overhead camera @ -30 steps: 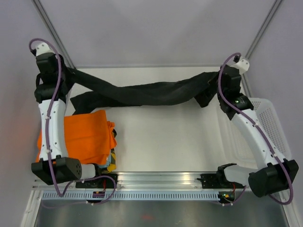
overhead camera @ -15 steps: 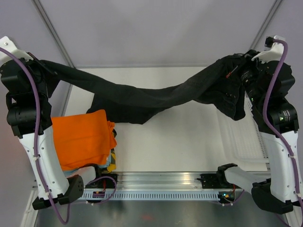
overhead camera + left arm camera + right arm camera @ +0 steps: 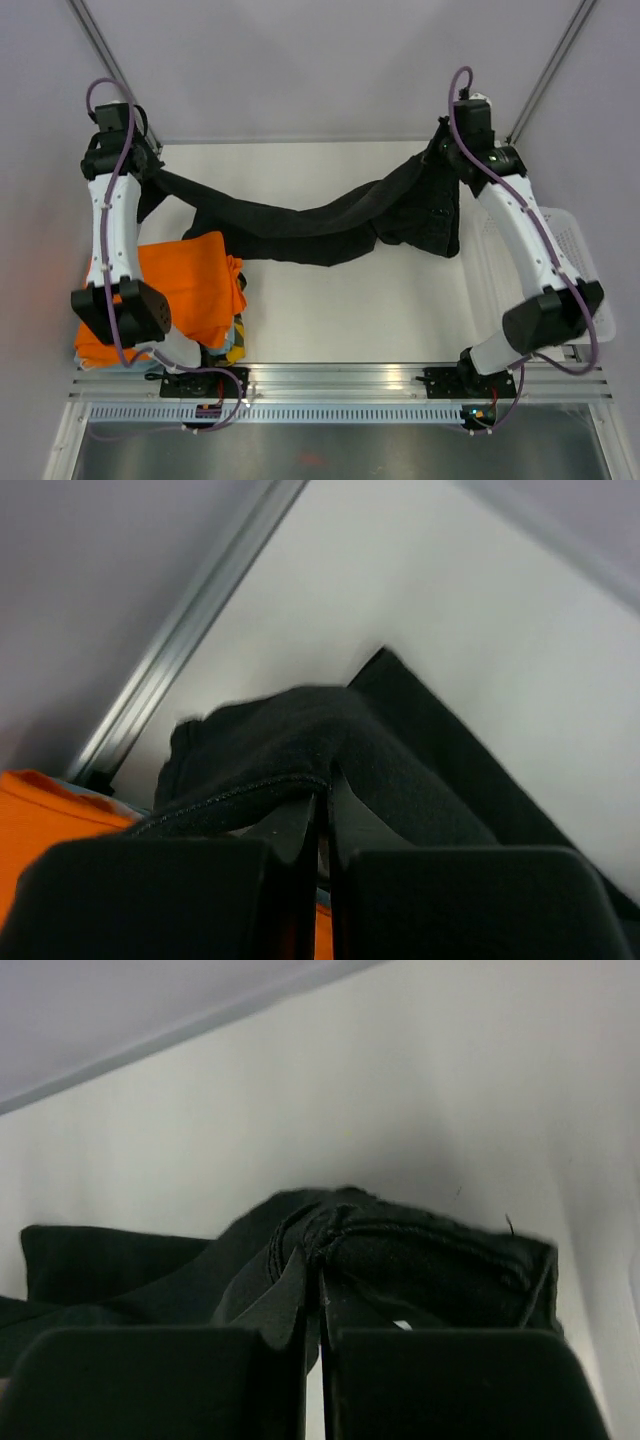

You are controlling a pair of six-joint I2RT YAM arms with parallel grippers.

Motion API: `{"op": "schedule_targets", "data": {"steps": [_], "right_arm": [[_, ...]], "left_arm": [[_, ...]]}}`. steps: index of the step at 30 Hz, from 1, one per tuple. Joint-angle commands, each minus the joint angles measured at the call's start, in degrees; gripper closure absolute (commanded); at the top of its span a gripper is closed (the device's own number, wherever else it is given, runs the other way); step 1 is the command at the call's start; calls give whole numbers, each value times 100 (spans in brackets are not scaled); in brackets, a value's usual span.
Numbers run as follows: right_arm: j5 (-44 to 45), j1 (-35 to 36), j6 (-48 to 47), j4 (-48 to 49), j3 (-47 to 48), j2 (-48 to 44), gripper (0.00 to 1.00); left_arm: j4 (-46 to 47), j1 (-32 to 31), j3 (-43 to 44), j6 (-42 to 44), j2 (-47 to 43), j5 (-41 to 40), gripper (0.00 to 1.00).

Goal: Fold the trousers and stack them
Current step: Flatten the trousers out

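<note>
The black trousers (image 3: 300, 222) hang stretched between my two arms across the far half of the table, sagging in the middle. At the far left, my left gripper (image 3: 150, 170) is shut on a leg end; the wrist view shows its jaws (image 3: 323, 800) pinching a hemmed fold of the trousers (image 3: 300, 740). The right gripper (image 3: 440, 150) at the far right is shut on the wide waist end, which droops in a bunch (image 3: 425, 215). In the right wrist view the jaws (image 3: 320, 1250) clamp a bunched seam of the trousers (image 3: 400, 1250).
A folded bright orange garment (image 3: 185, 290) lies on a stack at the near left, under the left arm. A white mesh basket (image 3: 570, 250) stands along the table's right edge. The bare table top (image 3: 350, 310) stretches in front of the trousers.
Both arms had swung high and wide with the trousers; they have now come back down and inward over the far table corners, and the cloth sags lower in the middle.
</note>
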Motion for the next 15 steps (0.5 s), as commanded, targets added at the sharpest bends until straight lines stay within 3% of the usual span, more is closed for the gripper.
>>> {"op": "schedule_targets", "data": {"steps": [1,7,11,15], "right_arm": [[-118,-161,300,136,603,994,100],[-401,-433,-94,-128,1712,2535,100],[-673,-626,-289,-452,1870,2722,100],[-1157,-829,-227,-917,2072,2433,100]], "left_arm": [[137,246,-91,-138,782,150,98],[260,475,330,-33,1690,528,98],[59,467,594,187,1883,704,98],[-705,467,1095,503,1955,968,98]]}}
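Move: The left hand pinches the trousers' left end about 29 cm above the table; its patch of tabletop lies about 5 cm ahead and 2 cm left. The loose leg's middle lies some 31 cm right and 1 cm back, the orange cloth stack 17 cm back and 6 cm left. For the right hand, equally high, the patch is 9 cm ahead and 2 cm right; the hanging waist bunch is 3 cm ahead, 5 cm right, the white basket 12 cm back, 36 cm right. Both grippers keep their pinch on the two ends of the trousers and swing them down towards the far part of the table. The left goes down nearly 15 cm and a little forward, then lifts about 3 cm; the right sweeps down some 13 cm and forward about 9, easing to a stop. Both tip their fingers further down, by 15 to 20 degrees. ##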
